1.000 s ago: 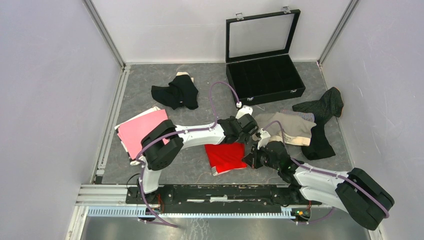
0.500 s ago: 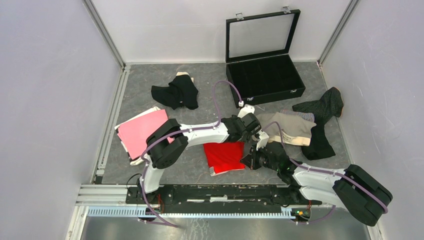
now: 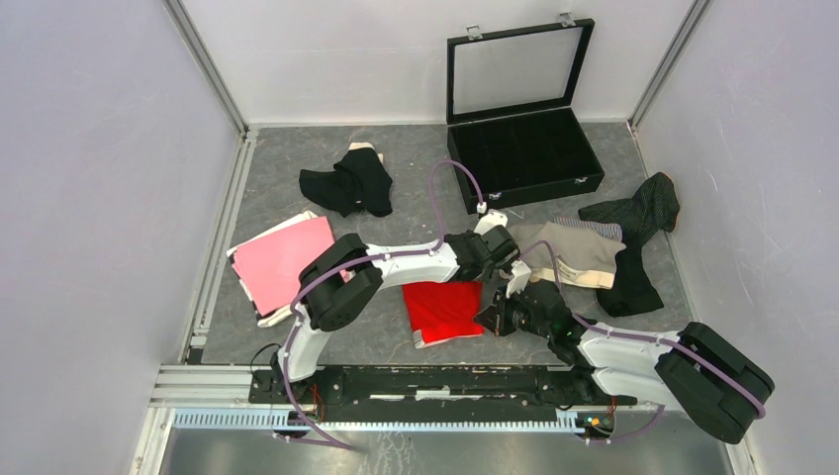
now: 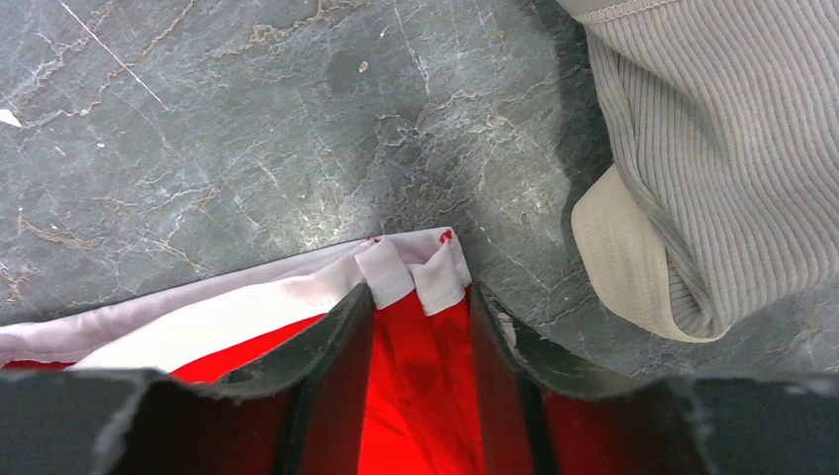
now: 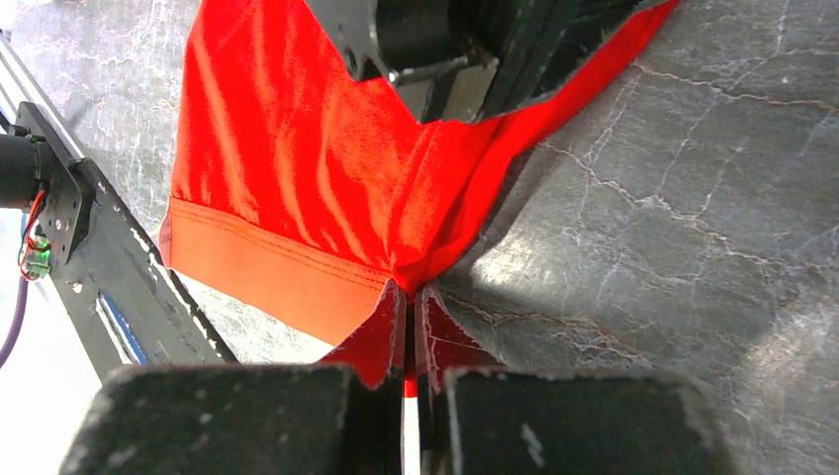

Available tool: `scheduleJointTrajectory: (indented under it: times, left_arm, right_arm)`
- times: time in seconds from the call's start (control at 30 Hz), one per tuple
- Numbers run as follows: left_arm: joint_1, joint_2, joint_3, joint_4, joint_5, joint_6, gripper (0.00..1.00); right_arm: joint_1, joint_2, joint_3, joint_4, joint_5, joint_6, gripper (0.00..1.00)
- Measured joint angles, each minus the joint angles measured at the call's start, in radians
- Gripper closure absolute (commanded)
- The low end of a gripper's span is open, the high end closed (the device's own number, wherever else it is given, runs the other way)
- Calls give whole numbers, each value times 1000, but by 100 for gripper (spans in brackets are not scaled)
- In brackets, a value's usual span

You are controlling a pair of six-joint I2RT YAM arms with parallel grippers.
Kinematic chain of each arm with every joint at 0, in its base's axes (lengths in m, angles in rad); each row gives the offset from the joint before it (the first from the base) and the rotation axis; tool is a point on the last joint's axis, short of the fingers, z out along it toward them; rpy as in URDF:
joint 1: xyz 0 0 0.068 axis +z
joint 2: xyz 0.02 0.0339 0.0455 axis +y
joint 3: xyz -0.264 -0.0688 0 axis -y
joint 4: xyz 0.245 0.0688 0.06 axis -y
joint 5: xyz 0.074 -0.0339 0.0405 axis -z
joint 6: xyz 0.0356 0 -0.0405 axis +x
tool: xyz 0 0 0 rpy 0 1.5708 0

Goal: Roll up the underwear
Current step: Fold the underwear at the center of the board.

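Observation:
The red underwear [image 3: 445, 307] lies flat on the grey floor between the two arms. Its white-banded far right corner [image 4: 411, 267] sits between my left gripper's [image 4: 420, 297] fingers. The jaws stand partly apart, one on each side of a slack strip of red cloth. In the top view the left gripper [image 3: 487, 277] is at the garment's far right corner. My right gripper [image 5: 411, 292] is shut on a pinched fold of the red underwear's [image 5: 297, 148] right edge, and in the top view it [image 3: 488, 319] is low at that edge.
A beige ribbed garment [image 3: 579, 252] lies just right of the left gripper, close to its finger [image 4: 693, 148]. Pink underwear [image 3: 282, 259] lies at the left, a black one [image 3: 348, 183] at the far left, dark pinstriped cloth [image 3: 638, 213] at the right. The open black case [image 3: 524, 148] stands at the back.
My left gripper's jaws have narrowed around the red corner, and its arm has shifted slightly right. The right gripper has stayed shut on the red edge, edging slightly left.

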Motion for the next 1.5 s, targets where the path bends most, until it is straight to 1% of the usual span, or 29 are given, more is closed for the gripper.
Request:
scheduleJointTrajectory:
  times: [0.07,0.33,0.4,0.53,0.7,0.9,1.1,1.33,1.5]
  left_arm:
    - [0,0,0,-2,-4,4,61]
    - [-1,6,0,-6,-30,23,93]
    - [-2,6,0,-6,-35,24,98]
    - [-3,6,0,-4,-51,25,98]
    - [4,-28,-27,26,-69,24,98]
    - [39,-200,-167,142,-48,10,98]
    - [78,-378,-362,324,8,-49,98]
    - [153,-452,-498,451,73,-101,98]
    - [193,-485,-556,520,124,-126,98]
  right_arm:
    - [0,2,0,1,0,0,100]
    - [0,0,1,-3,3,0,100]
    - [2,-13,5,-26,12,-1,100]
    - [9,-56,34,-129,60,-13,100]
    - [21,-120,97,-323,172,-47,100]
    - [55,-143,193,-541,327,-87,100]
    - [106,-142,317,-719,486,-120,100]
    - [154,-97,459,-850,629,-177,100]
    - [228,-39,538,-915,706,-238,100]
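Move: Between the left hand's half-closed fingers, with nothing yet to travel, is the red underwear's white waistband corner; the middle of the folded red underwear is some 9 cm back and 8 cm left of that hand. The grey underwear lies about 16 cm to the left hand's right and 2 cm ahead. The right hand already pinches the underwear's near right part, and the waistband corner is roughly 12 cm ahead of it and 1 cm to its right. Closing almost in place, the left fingers pinch the waistband corner, then lift it about 8 cm and carry it some 7 cm left and a little forward, the fingertips swinging to the right. The right hand keeps its pinch, first pulling low to the right and forward, then rising to about 6.5 cm up as its fingers tip more steeply down. ##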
